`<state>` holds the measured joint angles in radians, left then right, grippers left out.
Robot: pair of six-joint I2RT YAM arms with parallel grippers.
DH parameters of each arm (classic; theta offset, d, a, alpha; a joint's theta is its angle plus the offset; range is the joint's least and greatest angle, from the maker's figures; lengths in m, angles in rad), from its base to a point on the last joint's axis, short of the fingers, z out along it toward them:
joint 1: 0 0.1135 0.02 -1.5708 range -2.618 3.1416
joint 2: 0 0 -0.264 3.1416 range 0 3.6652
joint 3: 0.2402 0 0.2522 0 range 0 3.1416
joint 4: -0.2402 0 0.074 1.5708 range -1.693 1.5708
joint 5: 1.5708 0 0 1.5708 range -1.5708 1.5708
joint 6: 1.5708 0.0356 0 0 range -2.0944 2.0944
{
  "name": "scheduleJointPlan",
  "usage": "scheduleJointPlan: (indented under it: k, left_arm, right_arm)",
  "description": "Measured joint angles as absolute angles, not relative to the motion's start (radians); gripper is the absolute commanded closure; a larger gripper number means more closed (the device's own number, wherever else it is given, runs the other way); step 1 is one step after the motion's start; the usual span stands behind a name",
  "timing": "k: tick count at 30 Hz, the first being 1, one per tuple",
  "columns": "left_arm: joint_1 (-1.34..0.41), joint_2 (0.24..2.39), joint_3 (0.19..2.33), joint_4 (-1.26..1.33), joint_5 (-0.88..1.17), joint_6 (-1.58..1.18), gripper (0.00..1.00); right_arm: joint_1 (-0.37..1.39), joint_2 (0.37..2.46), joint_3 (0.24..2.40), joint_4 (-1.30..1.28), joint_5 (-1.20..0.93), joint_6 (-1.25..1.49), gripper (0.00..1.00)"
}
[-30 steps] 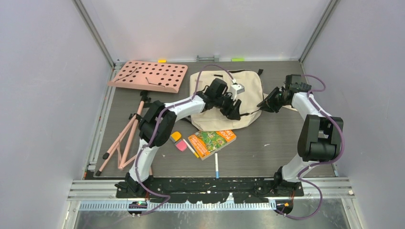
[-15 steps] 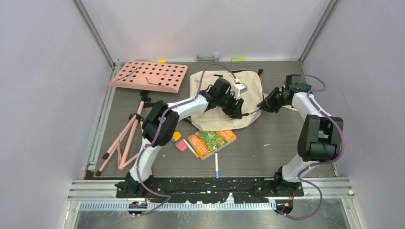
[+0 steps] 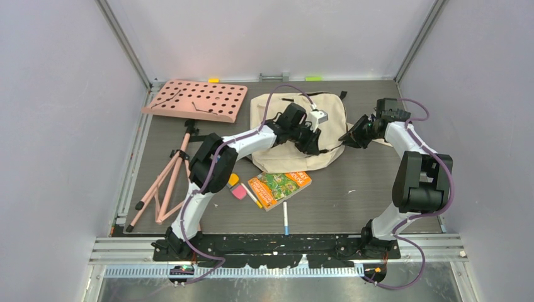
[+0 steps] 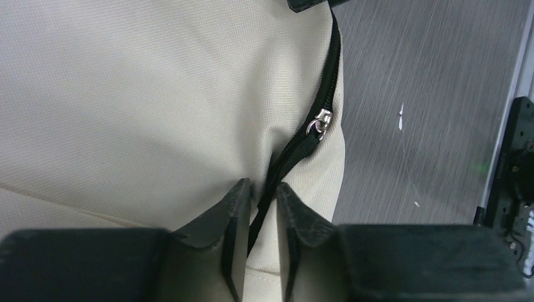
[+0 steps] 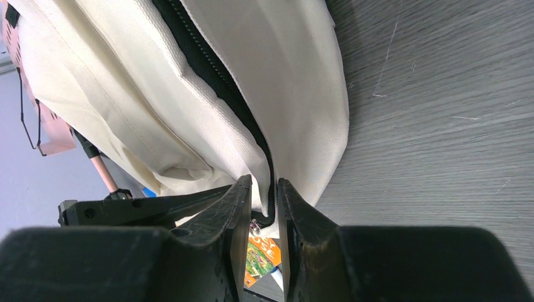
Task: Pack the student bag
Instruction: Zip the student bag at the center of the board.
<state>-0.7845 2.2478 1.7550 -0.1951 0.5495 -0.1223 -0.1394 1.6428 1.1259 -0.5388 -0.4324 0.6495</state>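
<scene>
The student bag (image 3: 280, 157), cream with black zips, lies flat at the back middle of the table. My left gripper (image 3: 310, 145) is down on its near right part. In the left wrist view the jaws (image 4: 264, 189) have closed to a narrow gap on the bag's black zip seam, just below the silver slider (image 4: 321, 123). My right gripper (image 3: 346, 137) is at the bag's right edge. In the right wrist view its part-open jaws straddle the black zip seam.
An orange picture book (image 3: 279, 187), a pen (image 3: 285, 218), a marker and erasers (image 3: 236, 187) lie in front of the bag. A pink perforated board (image 3: 195, 100) and a folded pink stand (image 3: 165, 182) are at the left. Walls enclose the table.
My left gripper has shifted slightly farther onto the bag and its jaws have narrowed onto the zip seam. The right arm has not moved.
</scene>
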Motion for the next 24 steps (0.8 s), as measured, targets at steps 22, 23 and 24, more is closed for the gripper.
scheduleJointPlan:
  k: [22,23,24]
  left_arm:
    - [-0.812,2.082,1.557,-0.142,0.443,-0.121,1.00]
    - [-0.813,2.071,1.544,-0.134,0.435,-0.120,1.00]
    - [-0.813,2.061,1.531,-0.126,0.427,-0.118,1.00]
  right_arm:
    - [-0.122,1.623,1.126,-0.565,-0.363,0.646,0.99]
    - [-0.121,1.621,1.126,-0.567,-0.362,0.646,0.99]
    - [-0.118,1.617,1.126,-0.570,-0.359,0.646,0.99]
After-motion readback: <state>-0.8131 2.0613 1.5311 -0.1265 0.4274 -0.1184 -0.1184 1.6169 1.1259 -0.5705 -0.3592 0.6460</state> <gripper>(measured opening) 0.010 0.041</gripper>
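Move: The zipper's black pull tab lies between the left fingertips, its middle about 1 cm to their right; the metal ring is some 4 cm to the right of the left hand and 1 cm nearer the base, and the orange book roughly 13 cm back, 13 cm left and 7 cm lower. The right fingertips straddle the bag's zipper edge, about 1 cm below them; the ring lies some 5 cm left and 5 cm back of the right hand. Shut the left gripper on the pull tab, then draw it left, back and slightly up, about 3.5 cm in all, away from the right gripper. Meanwhile close the right gripper on the bag's zipper edge, dipping only about half a centimetre, and hold that edge nearly in place against the pull. ##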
